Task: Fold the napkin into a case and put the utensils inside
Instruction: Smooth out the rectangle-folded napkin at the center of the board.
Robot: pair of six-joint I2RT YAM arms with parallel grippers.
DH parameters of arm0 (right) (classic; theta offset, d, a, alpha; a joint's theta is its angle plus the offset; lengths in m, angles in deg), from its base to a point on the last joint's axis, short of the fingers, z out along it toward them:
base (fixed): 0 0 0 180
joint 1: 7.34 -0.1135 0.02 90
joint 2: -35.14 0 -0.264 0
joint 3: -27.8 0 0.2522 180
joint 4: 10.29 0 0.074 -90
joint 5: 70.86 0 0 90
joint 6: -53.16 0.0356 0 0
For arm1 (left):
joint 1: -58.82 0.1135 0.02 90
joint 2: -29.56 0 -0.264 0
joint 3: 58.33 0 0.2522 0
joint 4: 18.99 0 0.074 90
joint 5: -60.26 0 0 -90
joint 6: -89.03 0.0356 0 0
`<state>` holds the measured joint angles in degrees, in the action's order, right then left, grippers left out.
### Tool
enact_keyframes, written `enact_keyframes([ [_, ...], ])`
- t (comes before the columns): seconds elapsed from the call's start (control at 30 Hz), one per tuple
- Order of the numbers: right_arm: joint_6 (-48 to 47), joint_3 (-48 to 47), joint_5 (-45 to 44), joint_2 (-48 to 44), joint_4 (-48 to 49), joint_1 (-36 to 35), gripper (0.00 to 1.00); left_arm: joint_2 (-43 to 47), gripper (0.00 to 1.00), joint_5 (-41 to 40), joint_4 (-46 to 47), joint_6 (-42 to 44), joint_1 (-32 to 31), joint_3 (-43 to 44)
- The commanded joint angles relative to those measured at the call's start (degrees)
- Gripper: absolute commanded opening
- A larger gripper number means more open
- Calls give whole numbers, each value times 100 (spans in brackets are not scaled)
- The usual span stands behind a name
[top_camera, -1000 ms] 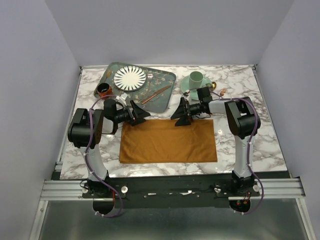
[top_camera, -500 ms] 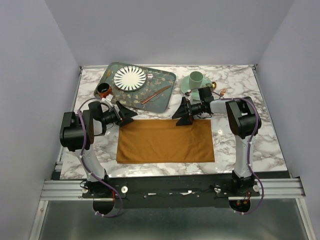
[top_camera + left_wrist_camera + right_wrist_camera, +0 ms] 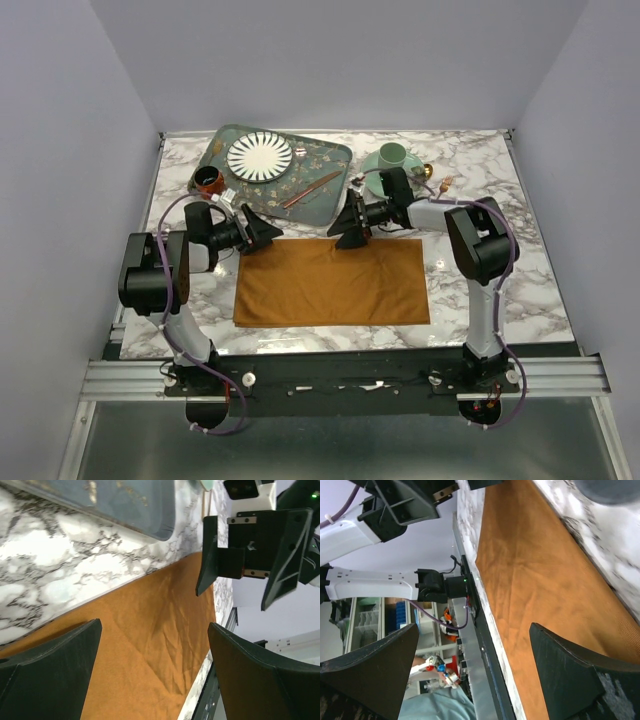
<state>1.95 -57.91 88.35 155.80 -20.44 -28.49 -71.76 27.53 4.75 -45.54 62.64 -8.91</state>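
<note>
The rust-orange napkin (image 3: 330,282) lies flat on the marble as a wide rectangle; no case shows. My left gripper (image 3: 264,232) hovers open at the napkin's far left corner, with cloth (image 3: 150,650) beneath its spread fingers. My right gripper (image 3: 346,226) stands open at the far edge near the middle, over the cloth (image 3: 545,580), and faces the left one (image 3: 250,555). Neither holds anything. Of the utensils, a slim copper piece (image 3: 311,188) rests on the tray, and copper-gold pieces (image 3: 440,180) lie right of the green cup.
A patterned green tray (image 3: 330,160) at the back left carries a white striped plate (image 3: 259,156). A small orange-brown cup (image 3: 208,180) stands by its left edge. A mint cup on a saucer (image 3: 391,157) sits just behind the right gripper. The tray's edge (image 3: 135,505) is close beyond the napkin.
The napkin has shifted slightly left. My left gripper swung out left, then settled at the far left corner. My right gripper moved left and a little away along the far edge.
</note>
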Motion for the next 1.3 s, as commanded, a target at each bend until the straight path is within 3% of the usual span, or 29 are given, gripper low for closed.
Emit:
enact_keyframes([
  [0.0, 498, -276, 22, 493, 491, -91, 100, -195, 99, -427, -759, 493, 58, 160],
  [0.37, -88, 180, 251, 704, 149, 488, 100, -441, 99, -770, -1737, 986, 295, 442],
  [0.8, -2005, -74, 207, 660, -2179, 1385, 100, -389, 99, -806, -1965, 1083, 348, 486],
  [1.27, -3701, -452, -13, 792, -3894, 1903, 100, -389, 99, -832, -2018, 1074, 383, 582],
])
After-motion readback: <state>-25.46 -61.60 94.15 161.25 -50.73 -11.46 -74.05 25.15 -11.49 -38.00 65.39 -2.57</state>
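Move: From my right hand the napkin's middle lies about 8 cm back and 3 cm to the left, its far right corner 3 cm ahead and 19 cm right, both some 8 cm below; the green saucer is about 21 cm ahead and 11 cm right, 7 cm below. From my left hand the napkin's middle is about 9 cm back and 16 cm right, 7 cm below, and the tray's middle 20 cm ahead, 3 cm right, 6 cm below. My right hand, fingers still wide open, comes down about 3 cm onto the napkin just inside its far edge, then sweeps some 12 cm to the right along that edge towards the far right corner, easing a little forward. Meanwhile my left hand lowers about 2 cm onto the napkin near its far left corner, slides about 2 cm left and keeps pressing there, open too. ##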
